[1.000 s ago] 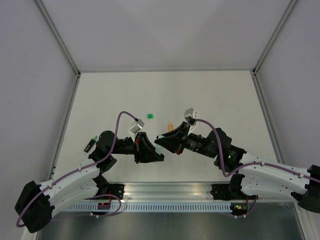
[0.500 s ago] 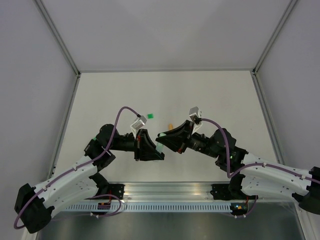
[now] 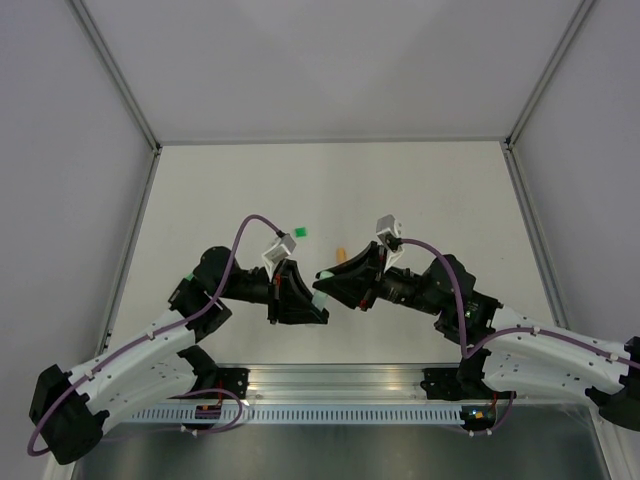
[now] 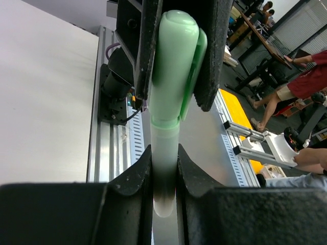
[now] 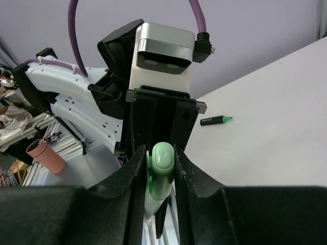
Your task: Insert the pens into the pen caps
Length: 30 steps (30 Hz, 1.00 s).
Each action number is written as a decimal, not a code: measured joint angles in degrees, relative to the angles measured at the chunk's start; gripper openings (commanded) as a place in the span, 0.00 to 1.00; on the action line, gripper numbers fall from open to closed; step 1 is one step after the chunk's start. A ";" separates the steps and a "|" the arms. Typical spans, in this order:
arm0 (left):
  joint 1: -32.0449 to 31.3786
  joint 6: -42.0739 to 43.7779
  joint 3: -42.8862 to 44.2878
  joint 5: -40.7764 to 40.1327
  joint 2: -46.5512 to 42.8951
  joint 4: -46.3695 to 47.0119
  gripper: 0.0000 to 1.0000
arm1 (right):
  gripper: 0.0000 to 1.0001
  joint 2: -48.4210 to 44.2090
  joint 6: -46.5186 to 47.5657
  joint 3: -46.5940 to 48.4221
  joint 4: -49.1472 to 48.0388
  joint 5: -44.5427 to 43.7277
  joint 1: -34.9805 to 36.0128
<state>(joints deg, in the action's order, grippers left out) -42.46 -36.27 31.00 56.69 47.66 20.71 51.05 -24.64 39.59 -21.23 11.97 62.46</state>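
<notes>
Above the table's near middle, my left gripper [image 4: 164, 159] is shut on the body of a pale mint green pen [image 4: 164, 153]. My right gripper [image 5: 161, 159] faces it, shut on the mint green pen cap [image 5: 162, 162], which sits over that pen's end [image 4: 176, 66]. In the top view the two grippers meet tip to tip around the pen [image 3: 318, 293]. An orange pen [image 3: 341, 250] and a small green cap [image 3: 300, 233] lie on the table behind them. A dark pen with a green tip [image 5: 214, 120] lies at the left, partly under my left arm [image 3: 188, 277].
A slotted aluminium rail [image 3: 330, 385] runs along the near table edge between the arm bases. Grey walls close the table [image 3: 430, 190] on the left, back and right. Purple cables [image 3: 245, 235] loop above both wrists.
My left wrist has risen slightly, and its arm now covers more of the dark pen. Both grippers keep their hold on the pen and cap.
</notes>
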 measured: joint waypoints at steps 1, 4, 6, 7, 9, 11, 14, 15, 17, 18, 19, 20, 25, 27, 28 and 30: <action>0.04 0.09 0.00 -0.09 0.17 0.44 0.02 | 0.36 -0.04 0.00 0.52 0.81 -0.48 0.04; 0.52 0.02 0.26 -1.88 0.72 4.17 0.02 | 0.42 -0.35 0.59 1.62 6.38 -1.51 0.98; 1.09 0.07 0.28 -2.51 0.63 5.46 0.02 | 0.46 -0.37 0.83 2.38 9.25 -3.37 1.42; 1.11 0.07 0.28 -3.02 0.79 6.40 0.02 | 0.52 -0.39 0.92 3.15 10.34 -4.20 1.42; 1.14 0.07 0.28 -3.65 0.83 8.04 0.02 | 0.56 -0.37 1.16 4.63 12.39 -5.38 1.51; 1.14 0.09 0.28 -4.26 0.81 9.53 0.02 | 0.63 -0.37 1.55 5.99 14.14 -6.38 1.57; 1.14 0.09 0.24 -4.59 0.59 10.36 0.02 | 0.71 0.00 2.03 8.15 17.00 -7.32 1.57; 1.14 0.09 0.20 -4.68 0.50 10.73 0.02 | 0.73 0.37 2.36 9.09 17.90 -7.39 1.57; 1.14 0.09 0.00 -4.76 0.28 11.19 0.02 | 0.75 1.22 3.02 10.97 19.50 -7.54 1.62; 1.14 0.09 -0.15 -4.81 0.17 11.32 0.02 | 0.76 1.75 3.37 12.09 20.13 -7.56 1.62; 1.14 0.09 -0.37 -4.83 0.07 11.50 0.02 | 0.77 2.10 3.56 12.87 20.63 -7.54 1.64; 1.14 0.11 -0.68 -5.05 -0.07 11.67 0.02 | 0.77 2.58 3.87 13.99 21.40 -7.54 1.68; 1.14 0.09 -1.46 -5.27 -0.31 12.24 0.02 | 0.78 4.63 4.98 18.34 23.52 -7.26 1.73; 1.14 0.09 -1.57 -5.31 -0.55 12.48 0.02 | 0.78 5.44 5.22 20.00 24.11 -7.15 1.73; 1.14 0.09 -1.64 -5.33 -0.70 12.50 0.02 | 0.77 5.86 5.40 20.87 24.35 -7.10 1.73; 1.14 0.09 -1.86 -5.33 -0.92 12.55 0.02 | 0.74 6.71 5.62 22.40 24.76 -7.08 1.73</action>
<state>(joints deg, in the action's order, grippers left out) -41.32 -36.18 29.15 51.35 46.74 33.26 57.76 -19.03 62.00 3.53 4.89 64.18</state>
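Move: The green cap is still between the right fingers, already on the white pen; from the left hand, which grips the pen lower down, it is some 3 cm ahead and 5 cm above. On the table about 32 cm below the right hand lie the orange capped pen, roughly 22 cm ahead and 5 cm right, and a small green piece, some 35 cm ahead and 7 cm left. The right fingers open off the cap, dip, then rise about 6 cm; the left lifts the pen 3 cm. ##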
